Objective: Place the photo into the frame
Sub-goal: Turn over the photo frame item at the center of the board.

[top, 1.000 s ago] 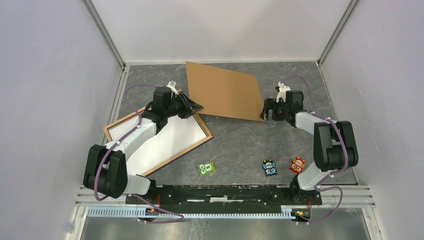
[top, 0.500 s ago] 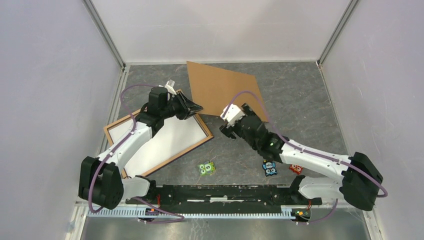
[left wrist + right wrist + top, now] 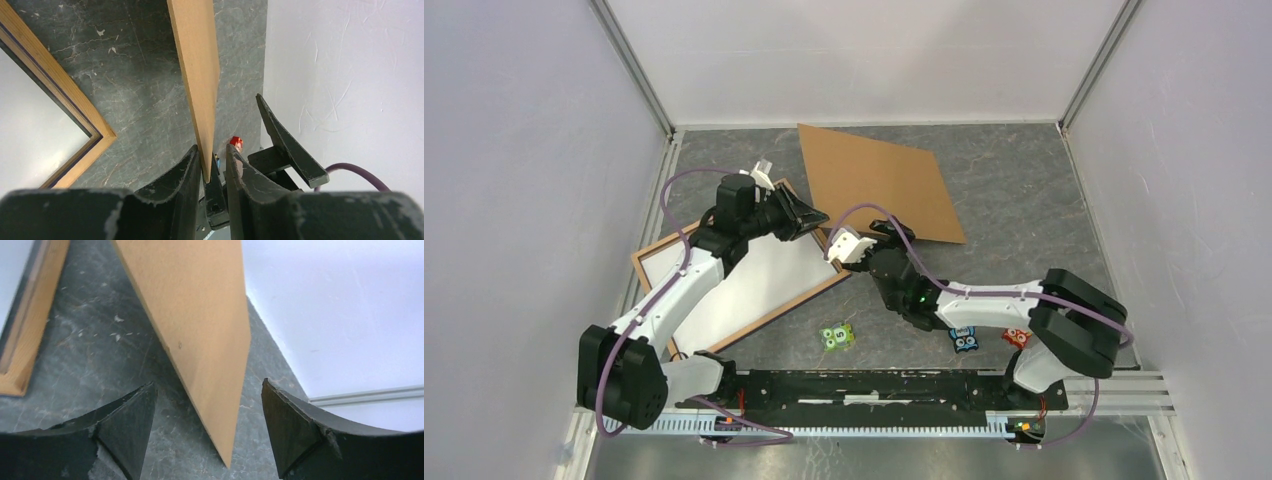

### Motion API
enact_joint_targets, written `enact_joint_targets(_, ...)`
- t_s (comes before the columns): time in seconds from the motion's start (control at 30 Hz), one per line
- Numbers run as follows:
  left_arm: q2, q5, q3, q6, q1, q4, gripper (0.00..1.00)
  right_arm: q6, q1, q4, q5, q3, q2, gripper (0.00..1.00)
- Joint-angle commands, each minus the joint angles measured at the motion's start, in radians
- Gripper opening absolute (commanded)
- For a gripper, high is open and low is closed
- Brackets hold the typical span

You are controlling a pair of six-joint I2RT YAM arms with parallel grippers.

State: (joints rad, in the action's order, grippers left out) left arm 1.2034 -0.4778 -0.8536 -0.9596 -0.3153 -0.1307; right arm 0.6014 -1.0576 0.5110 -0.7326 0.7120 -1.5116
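The frame [image 3: 779, 311] lies flat at the left, light wood back up; its rail also shows in both wrist views [image 3: 60, 95] [image 3: 30, 340]. Inside its rails lies the photo [image 3: 784, 265], only its plain white back showing. A brown cardboard backing board [image 3: 879, 180] lies behind it. My left gripper [image 3: 816, 220] stands narrowly open at the frame's far corner. The board's raised near-left corner [image 3: 197, 75] sits between its jaws against one finger, with a gap to the other [image 3: 213, 146]. My right gripper [image 3: 836, 240] faces it, wide open [image 3: 208, 383], and the board's corner [image 3: 200, 315] points down between its fingers without touching.
Three small toy figures lie near the front: green [image 3: 837, 337], blue [image 3: 963, 336], red [image 3: 1018, 331]. White walls enclose the table on three sides. The arms' base rail [image 3: 874, 385] runs along the near edge.
My right arm swung from the board's right corner across to its near-left corner, now facing the left gripper. The left gripper shifted only slightly.
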Motion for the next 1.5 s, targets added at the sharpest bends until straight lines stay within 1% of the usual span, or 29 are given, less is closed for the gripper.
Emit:
enact_joint_targets(0.0, -0.020, -0.047, -0.065, 0.039, 0.001, 0.041, 0.31, 0.159, -0.007, 0.320, -0.147, 0.026, -0.080, 0.79)
enact_joint_targets(0.1, -0.017, -0.055, -0.076, 0.039, 0.001, 0.042, 0.31, 0.224, -0.005, 0.375, -0.162, 0.062, -0.137, 0.72)
enact_joint_targets(0.2, -0.020, -0.066, -0.079, 0.032, 0.001, 0.055, 0.31, 0.237, -0.005, 0.365, -0.152, 0.106, -0.183, 0.62)
enact_joint_targets(0.23, -0.021, -0.069, -0.081, 0.032, 0.002, 0.056, 0.31, 0.231, -0.005, 0.350, -0.147, 0.123, -0.193, 0.56)
enact_joint_targets(0.3, -0.032, -0.073, -0.087, 0.046, 0.001, 0.045, 0.31, 0.215, -0.005, 0.330, -0.147, 0.140, -0.196, 0.41)
enact_joint_targets(0.43, -0.060, -0.058, -0.108, 0.107, 0.002, -0.021, 0.31, 0.187, -0.005, 0.317, -0.144, 0.138, -0.170, 0.18)
enact_joint_targets(0.47, -0.071, -0.055, -0.113, 0.121, 0.003, -0.037, 0.34, 0.182, -0.005, 0.318, -0.146, 0.136, -0.163, 0.13)
enact_joint_targets(0.53, -0.088, -0.049, -0.153, 0.176, 0.007, -0.095, 0.47, 0.174, -0.005, 0.321, -0.160, 0.133, -0.152, 0.08)
enact_joint_targets(0.6, -0.103, -0.003, -0.271, 0.306, 0.023, -0.253, 0.52, 0.167, -0.006, 0.303, -0.168, 0.136, -0.136, 0.01)
enact_joint_targets(0.67, -0.138, 0.092, -0.391, 0.428, 0.025, -0.365, 0.59, 0.158, -0.005, 0.291, -0.171, 0.131, -0.113, 0.00)
enact_joint_targets(0.7, -0.158, 0.129, -0.442, 0.466, 0.026, -0.402, 0.63, 0.159, -0.005, 0.302, -0.173, 0.124, -0.098, 0.00)
enact_joint_targets(0.8, -0.214, 0.220, -0.543, 0.539, 0.026, -0.451, 0.79, 0.142, 0.009, 0.316, -0.203, 0.115, -0.054, 0.00)
enact_joint_targets(0.87, -0.242, 0.272, -0.566, 0.546, 0.025, -0.451, 0.84, 0.085, 0.024, 0.272, -0.205, 0.124, -0.015, 0.00)
enact_joint_targets(0.93, -0.273, 0.298, -0.546, 0.529, 0.026, -0.413, 0.86, 0.016, 0.040, 0.211, -0.203, 0.145, 0.036, 0.00)
enact_joint_targets(0.97, -0.288, 0.303, -0.528, 0.519, 0.026, -0.378, 0.87, -0.026, 0.047, 0.177, -0.203, 0.159, 0.067, 0.00)
enact_joint_targets(1.03, -0.293, 0.287, -0.522, 0.516, 0.025, -0.338, 0.93, -0.094, 0.050, 0.091, -0.195, 0.195, 0.132, 0.00)
enact_joint_targets(1.13, -0.262, 0.282, -0.596, 0.555, 0.025, -0.381, 0.97, -0.205, 0.050, 0.008, -0.157, 0.236, 0.242, 0.00)
enact_joint_targets(1.2, -0.265, 0.297, -0.601, 0.573, 0.026, -0.380, 0.97, -0.265, 0.056, -0.030, -0.118, 0.260, 0.304, 0.00)
enact_joint_targets(1.27, -0.282, 0.321, -0.576, 0.582, 0.025, -0.362, 0.97, -0.345, 0.080, -0.118, -0.044, 0.318, 0.341, 0.00)
enact_joint_targets(1.33, -0.302, 0.344, -0.539, 0.587, 0.025, -0.333, 0.98, -0.455, 0.130, -0.189, 0.039, 0.371, 0.352, 0.00)
enact_joint_targets(1.47, -0.326, 0.370, -0.467, 0.602, 0.021, -0.287, 0.98, -0.729, 0.255, -0.280, 0.193, 0.436, 0.346, 0.00)
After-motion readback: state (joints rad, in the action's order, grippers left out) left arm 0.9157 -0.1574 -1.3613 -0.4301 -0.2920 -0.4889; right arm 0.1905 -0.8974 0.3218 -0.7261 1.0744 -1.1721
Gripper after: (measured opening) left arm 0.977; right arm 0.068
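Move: My left hand still pinches the brown photo-frame board at its near left corner; the board's middle is some 6 cm ahead, 11 cm right and about 5 cm below. My open right hand is at the near edge, with that middle roughly 6 cm straight ahead and level in height. The wooden frame's middle is 20 cm left, 10 cm back and 19 cm below my left hand. The green owl sits about 25 cm back, 9 cm left and 13 cm below my right. I slide my right hand about 3 cm forward and 2 cm left onto the board's near edge and shut its fingers there. My left hand then opens wide, lets go and clears up and left away from the board, tipping its fingers up. Still pinching, my right lifts some 22 cm, drifts right and rolls about 50 degrees, left side rising. ##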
